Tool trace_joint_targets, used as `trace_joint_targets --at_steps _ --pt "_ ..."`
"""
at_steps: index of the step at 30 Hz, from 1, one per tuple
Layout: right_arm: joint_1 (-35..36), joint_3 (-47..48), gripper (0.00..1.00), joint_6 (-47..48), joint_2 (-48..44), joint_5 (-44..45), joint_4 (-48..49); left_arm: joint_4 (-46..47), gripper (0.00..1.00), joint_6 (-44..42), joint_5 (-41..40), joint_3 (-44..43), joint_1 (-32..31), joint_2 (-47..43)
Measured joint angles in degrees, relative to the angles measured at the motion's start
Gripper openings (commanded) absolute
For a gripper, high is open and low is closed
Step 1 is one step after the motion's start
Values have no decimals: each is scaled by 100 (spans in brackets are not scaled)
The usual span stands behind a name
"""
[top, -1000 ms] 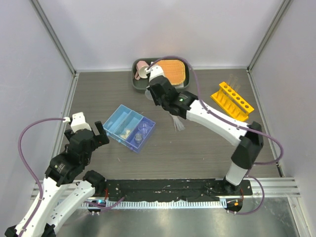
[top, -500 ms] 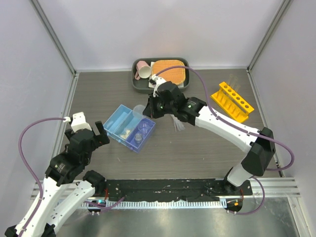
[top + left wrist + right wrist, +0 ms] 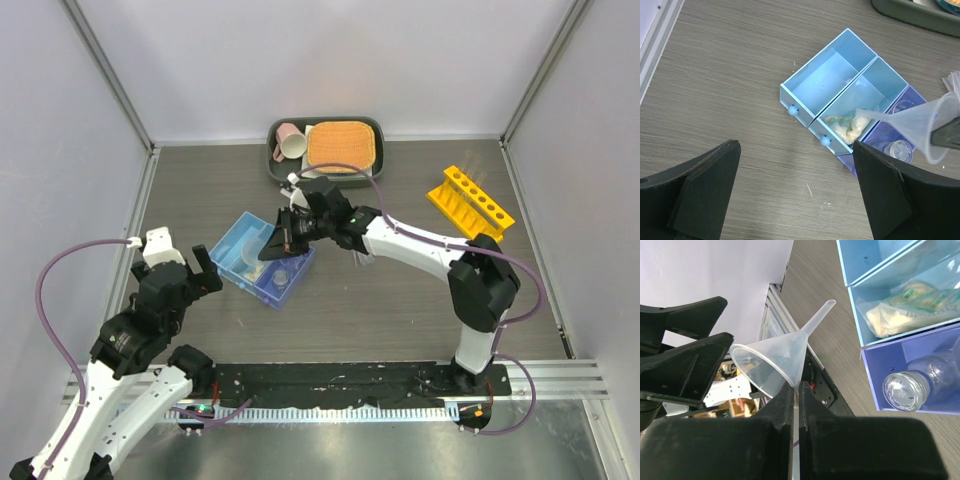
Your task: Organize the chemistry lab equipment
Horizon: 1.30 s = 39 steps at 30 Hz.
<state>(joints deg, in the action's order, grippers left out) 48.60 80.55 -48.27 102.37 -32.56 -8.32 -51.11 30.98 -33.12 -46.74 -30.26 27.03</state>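
Note:
My right gripper (image 3: pixel 284 236) is shut on the rim of a clear plastic funnel (image 3: pixel 781 358), with the fingertips (image 3: pixel 796 390) pressed together on its edge. The funnel (image 3: pixel 920 127) hangs tilted over the blue three-compartment tray (image 3: pixel 235 248), its spout pointing at the middle compartment. That compartment holds a crumpled clear packet (image 3: pixel 847 127). The darker end compartment holds a small clear beaker (image 3: pixel 905 389) on its side. The third compartment (image 3: pixel 825 80) is bare. My left gripper (image 3: pixel 797 195) is open over bare table, near and to the left of the tray (image 3: pixel 800 100).
A yellow holed rack (image 3: pixel 470 203) lies at the right. At the back a dark tray (image 3: pixel 280 170) carries an orange mat (image 3: pixel 340 145) and a pink mug (image 3: pixel 290 142). Some clear tubes (image 3: pixel 362 256) lie under the right forearm. Grey walls close three sides.
My right arm has swung from the dark tray at the back, forward and left, to above the blue tray, carrying the funnel. The left arm has not moved.

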Motion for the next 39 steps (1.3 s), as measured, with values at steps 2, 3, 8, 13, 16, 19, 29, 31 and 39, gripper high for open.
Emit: trace_joint_targets --at_steps 2,3,8,13,16,19,29,31,39 --pt "0 -138 1 -323 149 -186 339 11 100 2 2 0 0 -7" --pt "0 -208 1 -490 223 -297 535 13 100 0 4 0 0 -9" --pt "-9 -254 1 -1154 664 -664 1287 26 100 0 20 0 0 -13" --pt "-79 -254 1 -1451 817 -841 1532 28 100 0 20 0 0 -37" --pt "-153 -256 1 -1484 817 -903 1569 28 100 0 22 0 0 -39" --pt "-251 -310 1 -1484 820 -929 1593 28 100 0 20 0 0 -44" --pt "-372 -378 1 -1373 866 -966 1576 28 100 0 20 0 0 -42" --pt "-372 -376 1 -1331 922 -977 1537 28 100 0 20 0 0 -42" --pt "-372 -361 1 -1106 1252 -970 1215 28 100 0 20 0 0 -42"
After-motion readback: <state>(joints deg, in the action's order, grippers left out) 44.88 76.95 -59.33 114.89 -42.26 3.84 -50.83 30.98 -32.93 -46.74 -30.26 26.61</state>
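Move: The funnel in the right fingers is bound for the tray's middle, light-blue compartment, whose centre lies about 7 cm ahead, 3 cm left and some 18 cm below. The plastic bag in its near end is roughly 4 cm ahead and 4 cm left; the glass jar in the purple compartment is about 3 cm ahead and 1 cm right. From the left hand, the compartment's middle is some 10 cm ahead, 11 cm right and 19 cm down. Keep the funnel pinched by its rim and lower the right hand about 8 cm towards the tray: sink 2.5 cm while swinging as far left and rolling the wrist some 15 degrees, forward side down. Then ease 2 cm forward and a little back right, and finish straight down, bringing the spout close over the bag. ##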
